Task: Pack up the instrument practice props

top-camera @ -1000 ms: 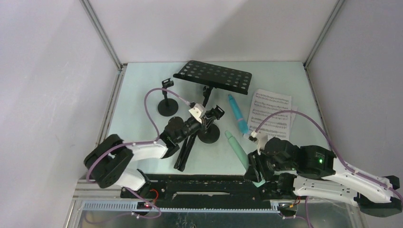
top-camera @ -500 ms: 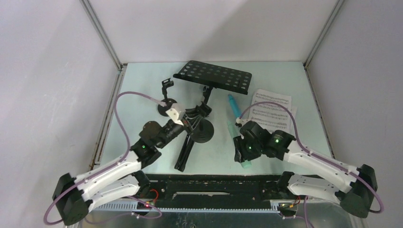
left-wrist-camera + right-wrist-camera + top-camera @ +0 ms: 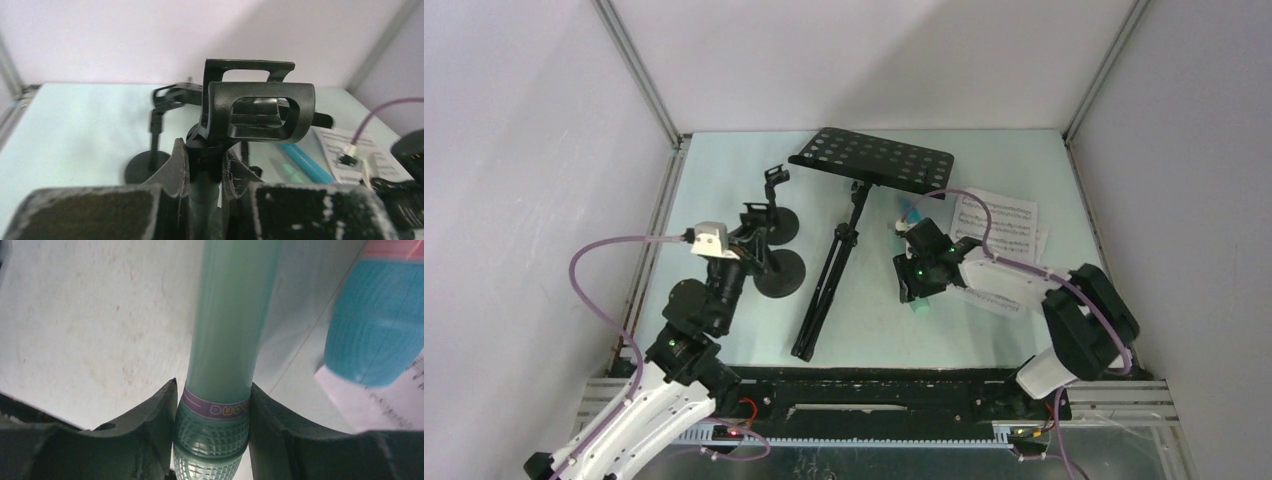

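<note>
My left gripper [image 3: 746, 243] is shut on the stem of a black round-based mic holder [image 3: 781, 272]. In the left wrist view its clip [image 3: 260, 112] stands just above my left gripper [image 3: 207, 156]. A second mic holder [image 3: 776, 222] stands right behind it. The black music rack [image 3: 874, 160] lies on the table with its tripod [image 3: 827, 292] legs folded. My right gripper [image 3: 918, 268] is shut on the mint-green microphone [image 3: 230, 340] near its meshed head, low over the table. The blue microphone [image 3: 375, 325] lies beside it, its head on the sheet-music pages [image 3: 999, 228].
Grey walls with metal corner posts [image 3: 639, 80] close in the pale table [image 3: 714, 190] on three sides. A black rail [image 3: 864, 395] runs along the near edge between the arm bases. Purple cables loop over both arms.
My left arm has swung left, carrying the mic holder from the tripod's foot over to the other holder. My right gripper has moved from the near edge toward the back with the mint-green microphone.
</note>
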You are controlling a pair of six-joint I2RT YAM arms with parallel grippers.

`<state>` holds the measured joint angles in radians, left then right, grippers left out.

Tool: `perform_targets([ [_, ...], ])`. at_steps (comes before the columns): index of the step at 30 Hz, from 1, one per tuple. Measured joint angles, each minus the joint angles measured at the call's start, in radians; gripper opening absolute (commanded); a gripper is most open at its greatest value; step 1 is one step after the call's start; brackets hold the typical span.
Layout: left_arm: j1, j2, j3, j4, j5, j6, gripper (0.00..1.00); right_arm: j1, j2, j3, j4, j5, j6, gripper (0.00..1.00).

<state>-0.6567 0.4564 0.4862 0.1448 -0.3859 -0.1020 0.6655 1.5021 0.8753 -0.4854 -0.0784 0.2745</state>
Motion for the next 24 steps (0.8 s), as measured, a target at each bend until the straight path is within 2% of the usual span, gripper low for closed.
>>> perform_targets([
  [2, 0.032, -0.014, 0.000, -0.022, -0.056, -0.011, 0.00, -0.008, 0.051, 0.032, 0.016, 0.021, -0.015, 0.02],
  [7, 0.074, -0.009, -0.009, -0.051, -0.159, -0.032, 0.00, -0.042, 0.141, 0.109, 0.053, 0.067, -0.052, 0.31],
  [12, 0.091, 0.008, -0.038, -0.050, -0.253, -0.056, 0.00, -0.061, 0.215, 0.151, 0.071, 0.093, -0.081, 0.48],
  [21, 0.135, 0.079, -0.133, 0.057, -0.319, -0.077, 0.00, -0.063, 0.270, 0.194, 0.080, 0.124, -0.115, 0.79],
  [24, 0.143, 0.114, -0.162, 0.137, -0.321, -0.079, 0.00, -0.063, 0.269, 0.194, 0.076, 0.131, -0.121, 0.84],
])
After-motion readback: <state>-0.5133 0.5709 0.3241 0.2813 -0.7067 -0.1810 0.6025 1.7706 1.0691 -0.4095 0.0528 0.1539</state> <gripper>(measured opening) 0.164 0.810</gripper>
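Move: Held by the right hand, the green microphone goes to table about 8 cm ahead and 4 cm down; the blue microphone lies 15 cm ahead, 5 cm right, the folded music stand's legs about level, 24 cm left. The left hand holds a mic stand; its spot is some 4 cm ahead, 8 cm left and 29 cm down, the other mic stand 19 cm ahead, 5 cm left, the legs 5 cm back, 10 cm right. Keeping the green microphone pinched near its ringed head, the right hand carries it about 8 cm forward and slightly down alongside the blue one, slows, then opens its fingers and lets go while staying in place. The left hand keeps its grip on the mic stand, swinging it left, then mostly down, about 8 cm each way, while easing forward and turning some 25 degrees counter-clockwise. ##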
